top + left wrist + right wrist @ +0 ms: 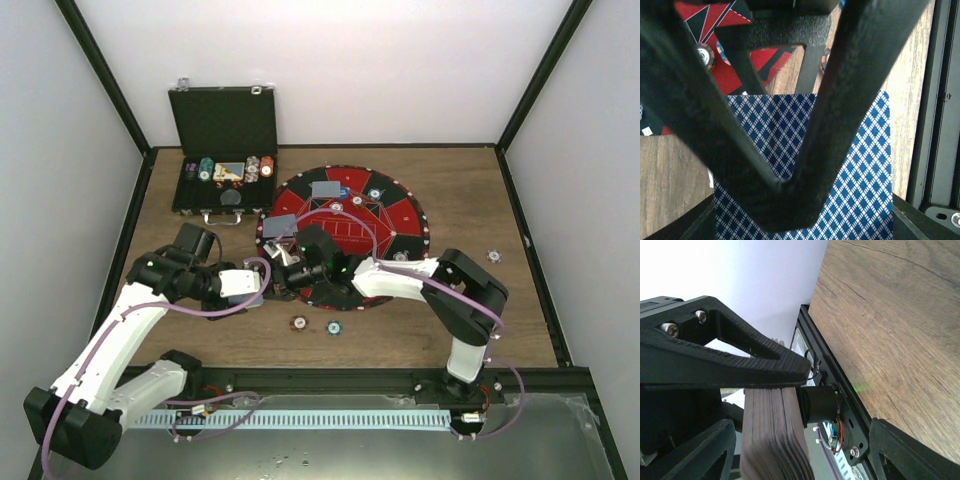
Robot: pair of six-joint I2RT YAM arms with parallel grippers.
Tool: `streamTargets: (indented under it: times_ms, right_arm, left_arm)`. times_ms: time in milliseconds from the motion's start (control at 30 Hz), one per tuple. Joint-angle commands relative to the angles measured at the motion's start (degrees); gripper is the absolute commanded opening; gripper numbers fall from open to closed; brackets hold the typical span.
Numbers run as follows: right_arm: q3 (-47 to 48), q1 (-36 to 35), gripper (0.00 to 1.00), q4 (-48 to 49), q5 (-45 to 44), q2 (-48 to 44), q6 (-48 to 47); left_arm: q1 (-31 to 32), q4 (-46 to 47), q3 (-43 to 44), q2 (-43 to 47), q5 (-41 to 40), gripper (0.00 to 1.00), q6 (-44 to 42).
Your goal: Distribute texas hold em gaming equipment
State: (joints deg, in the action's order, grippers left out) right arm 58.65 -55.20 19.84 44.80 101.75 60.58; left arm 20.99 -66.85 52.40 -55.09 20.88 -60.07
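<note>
My left gripper (256, 283) is shut on a single playing card (860, 165) with a blue diamond back, which lies flat under the fingers (850, 100) just off the mat's near-left edge. Right beside it, my right gripper (292, 268) is closing on the deck of playing cards (774, 445), seen edge-on under the upper finger (740, 362). Two dealt cards (325, 189) (283, 226) lie on the mat. Poker chips sit on the mat (374, 193) (337, 207). Two more chips (300, 323) (333, 327) lie on the wood in front of it, and one chip (494, 256) lies far right.
The round red-and-black mat (400, 215) lies mid-table. An open black case (222, 125) with chip stacks stands at the back left. A black rail (350, 378) runs along the near edge, and white walls enclose the table.
</note>
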Motion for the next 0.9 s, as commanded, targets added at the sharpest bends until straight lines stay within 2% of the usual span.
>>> streamTargets:
  times_ms: [0,300,600,867]
  right_arm:
    - [2.71,-0.78,0.75,5.11,1.61,3.04,1.91]
    - [3.17,-0.09,0.68,4.29,2.31,6.87,1.40]
    - [-5.52,3.39,0.59,7.32,2.32,1.76,2.64]
    - [-5.70,3.87,0.51,5.04,2.30,-2.63,1.85]
  left_arm:
    - [-0.13,-0.54,1.52,0.77,1.35,0.08,-0.41]
    - [-0.08,-0.86,1.92,0.93,1.09,0.08,-0.23]
    - [-0.07,-0.83,2.40,0.63,1.66,0.08,-0.22]
    - [-0.07,-0.61,2.31,0.51,1.70,0.08,-0.18]
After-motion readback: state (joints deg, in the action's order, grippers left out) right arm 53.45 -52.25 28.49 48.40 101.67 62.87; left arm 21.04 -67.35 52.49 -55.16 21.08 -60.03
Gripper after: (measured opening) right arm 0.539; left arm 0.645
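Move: The deck of cards, lying in the left hand's grip, is already between the right hand's parted fingers, its middle about 1 cm farther left, 1 cm higher and level fore and aft; from the left hand it is 1 cm to the right. From the right hand, on the table some 15 cm below, the brown chip lies 9 cm right and 8 cm back, the blue chip 17 cm right and 9 cm back, and a dealt card 15 cm ahead and 5 cm right. The deck's top card is dragged off to the right under the right hand's upper finger: that hand first eases about 1.5 cm left and 1.5 cm down onto the deck, then draws back right by roughly 3 cm, rising a little, while its fingers close partway. The left hand keeps hold of the deck, nearly still. ##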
